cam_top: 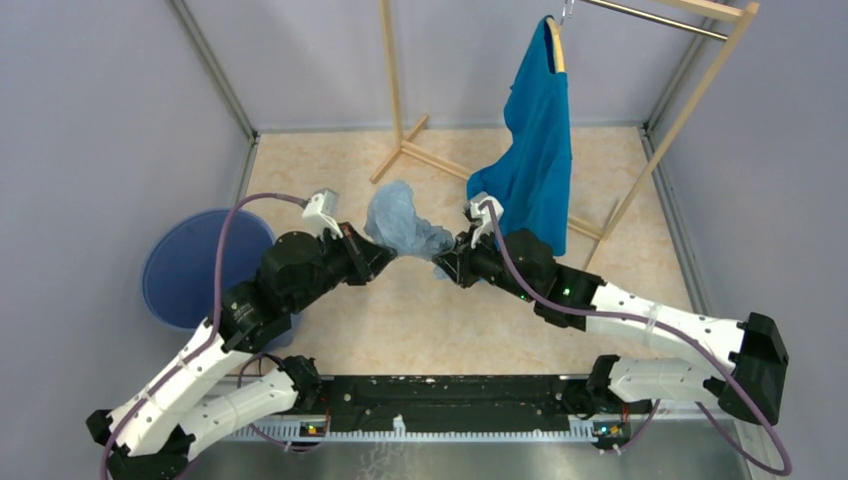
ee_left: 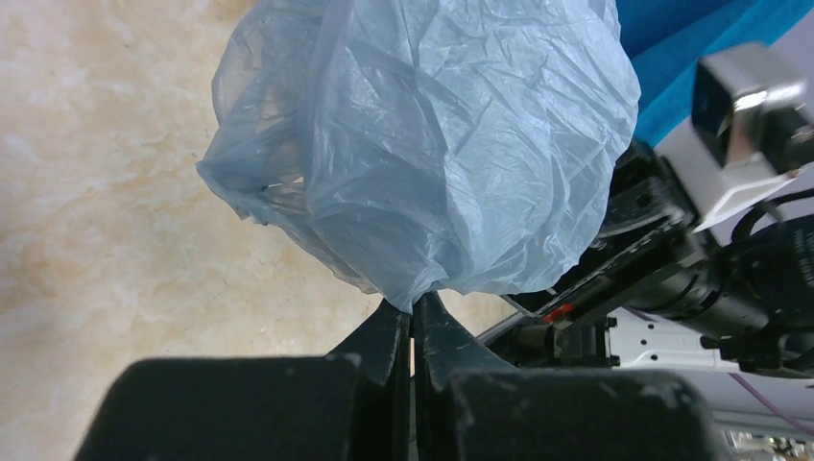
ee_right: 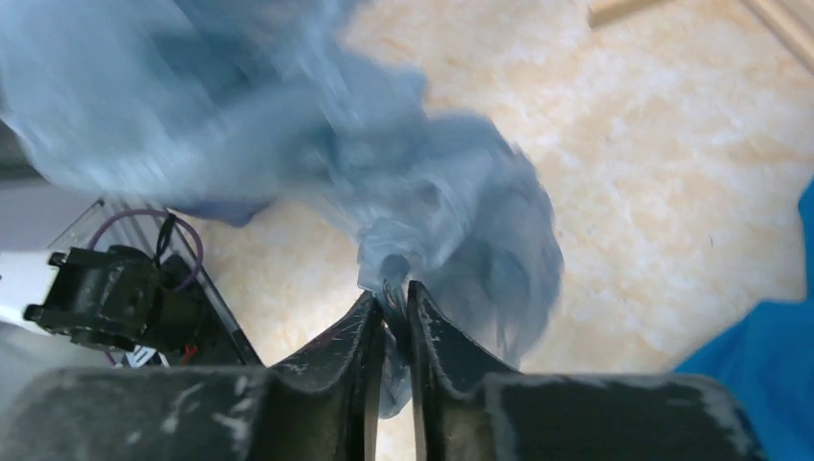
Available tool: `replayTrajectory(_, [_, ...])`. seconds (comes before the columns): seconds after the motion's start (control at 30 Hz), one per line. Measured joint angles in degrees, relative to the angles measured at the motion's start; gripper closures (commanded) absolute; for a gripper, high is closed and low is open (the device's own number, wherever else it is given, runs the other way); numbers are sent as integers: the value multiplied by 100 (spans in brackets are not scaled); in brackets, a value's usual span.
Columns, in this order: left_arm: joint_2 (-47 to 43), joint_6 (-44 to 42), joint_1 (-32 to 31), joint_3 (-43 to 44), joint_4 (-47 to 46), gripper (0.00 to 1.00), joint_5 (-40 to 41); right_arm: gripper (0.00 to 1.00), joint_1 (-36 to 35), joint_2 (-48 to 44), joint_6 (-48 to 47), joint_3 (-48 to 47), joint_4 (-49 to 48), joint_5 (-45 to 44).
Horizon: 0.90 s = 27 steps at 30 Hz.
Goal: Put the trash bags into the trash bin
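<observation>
The pale blue-grey trash bag (cam_top: pixel 402 226) hangs bunched above the floor between both arms. My left gripper (cam_top: pixel 388 259) is shut on its lower left edge; in the left wrist view the bag (ee_left: pixel 432 144) balloons out above the pinched fingertips (ee_left: pixel 416 305). My right gripper (cam_top: pixel 447 262) is shut on the bag's right side, and the right wrist view shows crumpled, blurred plastic (ee_right: pixel 422 211) caught between its fingers (ee_right: pixel 394 300). The round blue trash bin (cam_top: pixel 205 265) stands at the far left, partly behind my left arm.
A bright blue T-shirt (cam_top: pixel 535 150) hangs from a wooden rack (cam_top: pixel 690 100) at the back right, close behind my right wrist. The rack's feet (cam_top: pixel 425 155) lie on the beige floor. Grey walls close in both sides.
</observation>
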<state>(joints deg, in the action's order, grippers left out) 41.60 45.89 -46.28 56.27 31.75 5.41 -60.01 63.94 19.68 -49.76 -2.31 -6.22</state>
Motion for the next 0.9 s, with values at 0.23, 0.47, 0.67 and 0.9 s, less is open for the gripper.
replayTrajectory(0.23, [-131,-105,0,68,127,100,492,100,0,-608,210,1032,26,-251])
replayTrajectory(0.47, [85,-160,0,105,203,100,719,100,0,-682,442,1714,92,125])
replayTrajectory(0.67, [164,-214,0,103,280,98,907,100,-13,-750,455,1838,822,-153])
replayTrajectory(0.9, [529,-330,0,103,374,96,1255,100,-15,-918,675,2063,1541,-315])
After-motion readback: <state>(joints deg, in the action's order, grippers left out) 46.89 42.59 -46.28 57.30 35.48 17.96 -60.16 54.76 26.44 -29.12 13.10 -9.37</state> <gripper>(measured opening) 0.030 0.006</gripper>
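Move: The trash bag spans the gap between the grippers. Its middle lies about 5 cm ahead, 5 cm right of the left hand and level with it; from the right hand it is some 7 cm ahead, 6 cm left and 4 cm up, with its near-right end between the nearly shut fingers. The trash bin is about 33 cm left of the left hand, 4 cm back and roughly 18 cm lower; the blue shirt hangs some 15 cm ahead of the right hand and 17 cm right. The bag's near-right end is pinched as the right fingers close their last bit, then drawn down about 17 cm, rightward some 9 cm and a little back, away from the left hand, the fingers tipping down about 25 degrees. The left hand keeps its pinch on the other part, easing a few centimetres forward, down and left while turning slightly counter-clockwise. ##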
